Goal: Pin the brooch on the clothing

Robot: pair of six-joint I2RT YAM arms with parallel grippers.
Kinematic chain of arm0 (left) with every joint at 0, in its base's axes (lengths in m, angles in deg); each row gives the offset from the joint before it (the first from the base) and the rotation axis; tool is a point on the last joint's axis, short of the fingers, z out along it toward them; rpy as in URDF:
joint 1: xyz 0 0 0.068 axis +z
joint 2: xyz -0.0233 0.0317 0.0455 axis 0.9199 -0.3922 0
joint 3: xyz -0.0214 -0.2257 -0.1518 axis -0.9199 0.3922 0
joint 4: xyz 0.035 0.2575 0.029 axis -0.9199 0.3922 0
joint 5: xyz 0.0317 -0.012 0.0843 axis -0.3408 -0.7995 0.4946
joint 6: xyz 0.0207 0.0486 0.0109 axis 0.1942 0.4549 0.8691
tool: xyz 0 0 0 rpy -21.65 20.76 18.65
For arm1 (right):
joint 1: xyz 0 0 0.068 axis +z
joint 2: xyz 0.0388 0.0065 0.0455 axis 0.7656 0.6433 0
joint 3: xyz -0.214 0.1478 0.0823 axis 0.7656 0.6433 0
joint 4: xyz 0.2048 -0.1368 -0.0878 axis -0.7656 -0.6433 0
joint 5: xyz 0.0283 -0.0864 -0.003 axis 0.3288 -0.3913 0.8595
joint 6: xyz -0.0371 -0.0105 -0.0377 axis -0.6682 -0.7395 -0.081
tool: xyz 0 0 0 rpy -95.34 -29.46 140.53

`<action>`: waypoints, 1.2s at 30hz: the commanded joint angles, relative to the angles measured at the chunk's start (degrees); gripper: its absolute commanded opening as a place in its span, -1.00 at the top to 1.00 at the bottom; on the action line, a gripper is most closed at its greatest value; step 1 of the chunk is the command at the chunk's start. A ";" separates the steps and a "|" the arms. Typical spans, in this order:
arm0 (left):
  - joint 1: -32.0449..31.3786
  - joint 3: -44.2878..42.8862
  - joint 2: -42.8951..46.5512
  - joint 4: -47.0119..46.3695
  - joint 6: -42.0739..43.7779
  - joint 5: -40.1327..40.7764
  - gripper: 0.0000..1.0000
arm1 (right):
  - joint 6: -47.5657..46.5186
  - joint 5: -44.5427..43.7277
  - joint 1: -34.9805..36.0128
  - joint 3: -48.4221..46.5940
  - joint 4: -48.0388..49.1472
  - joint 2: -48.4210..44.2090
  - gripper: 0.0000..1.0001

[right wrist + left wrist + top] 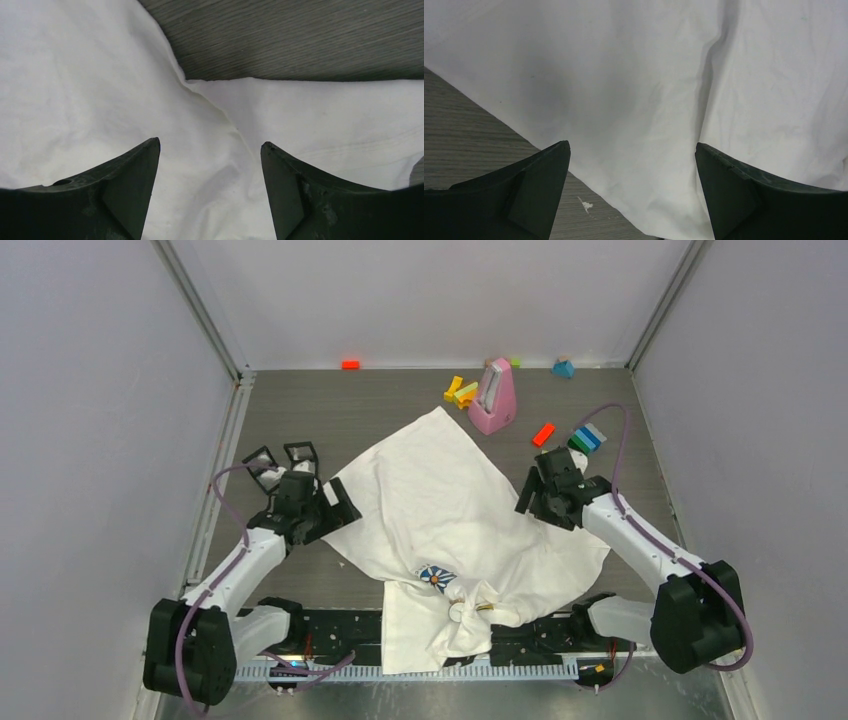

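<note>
The clothing (440, 505), a white T-shirt, lies spread over the middle of the table and is bunched up at the near edge. A blue-and-white daisy print (436, 577) shows beside the bunch. A small white round piece with a gold pin (482, 609) sits in the bunch; it may be the brooch. My left gripper (338, 505) stands open at the shirt's left edge, over plain white cloth (639, 90) and nothing between its fingers (539, 185). My right gripper (532, 490) stands open at the right edge, above a fold (210, 100).
A pink metronome-shaped thing (494, 397) stands at the back, with yellow blocks (458, 392), an orange block (543, 434) and a blue-green stack (586, 438) near it. Two small black frames (282, 457) lie beside the left gripper. Grey walls close in three sides.
</note>
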State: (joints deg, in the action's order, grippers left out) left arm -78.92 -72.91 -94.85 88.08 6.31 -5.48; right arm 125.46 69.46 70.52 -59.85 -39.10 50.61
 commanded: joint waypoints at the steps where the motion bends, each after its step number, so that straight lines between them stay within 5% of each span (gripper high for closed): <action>1: 0.16 -0.47 -2.49 -5.91 -2.67 1.08 -0.99 | 1.74 -2.57 -4.54 0.45 -2.16 -0.45 -0.58; 16: -8.47 -17.18 -30.18 -16.86 -4.00 -1.11 -0.99 | 5.57 4.30 -23.56 8.33 6.29 3.81 -0.52; 20: -7.88 -20.43 -36.36 -17.31 -4.13 -0.66 -0.99 | 4.84 6.12 -28.34 7.68 8.80 9.88 -0.23; 25: -4.95 -22.36 -42.21 -19.85 -5.90 -2.29 -0.99 | 4.14 9.11 -32.60 5.01 11.91 16.14 0.53; 28: -3.74 -25.59 -46.16 -19.23 -6.01 -3.23 -0.99 | 3.71 10.45 -34.42 0.18 12.18 21.13 0.81; 36: -1.94 -38.00 -54.97 -14.95 -4.52 -2.87 -0.99 | 2.16 17.81 -40.25 -15.74 10.83 34.86 0.99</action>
State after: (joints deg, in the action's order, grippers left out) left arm -82.07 -107.66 -144.03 67.14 -0.46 -11.17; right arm 129.59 86.22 32.92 -70.40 -30.64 78.36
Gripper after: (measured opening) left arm 0.994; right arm 0.029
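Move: The right hand goes for the right sleeve of the clothing, its upper edge about 11 cm to the right, 1 cm back and 6 cm below. Around it, the red block lies some 20 cm ahead and 3 cm right of the hand, the stacked blocks 18 cm ahead and 14 cm right. From the left hand, the clothing's far corner lies roughly 25 cm ahead, 23 cm right and 6 cm below; the flower print is 20 cm back and 22 cm right. The right fingers pinch the sleeve's edge: open, they travel right about 11 cm while sinking 6 cm and turning some 30 degrees clockwise, then shut and drag the cloth forward about 8 cm and slightly right. The left hand, fingers staying wide open, sinks a little, swings right, then runs forward over the clothing, about 20 cm in all, a fingertip seeming to push the cloth along. ##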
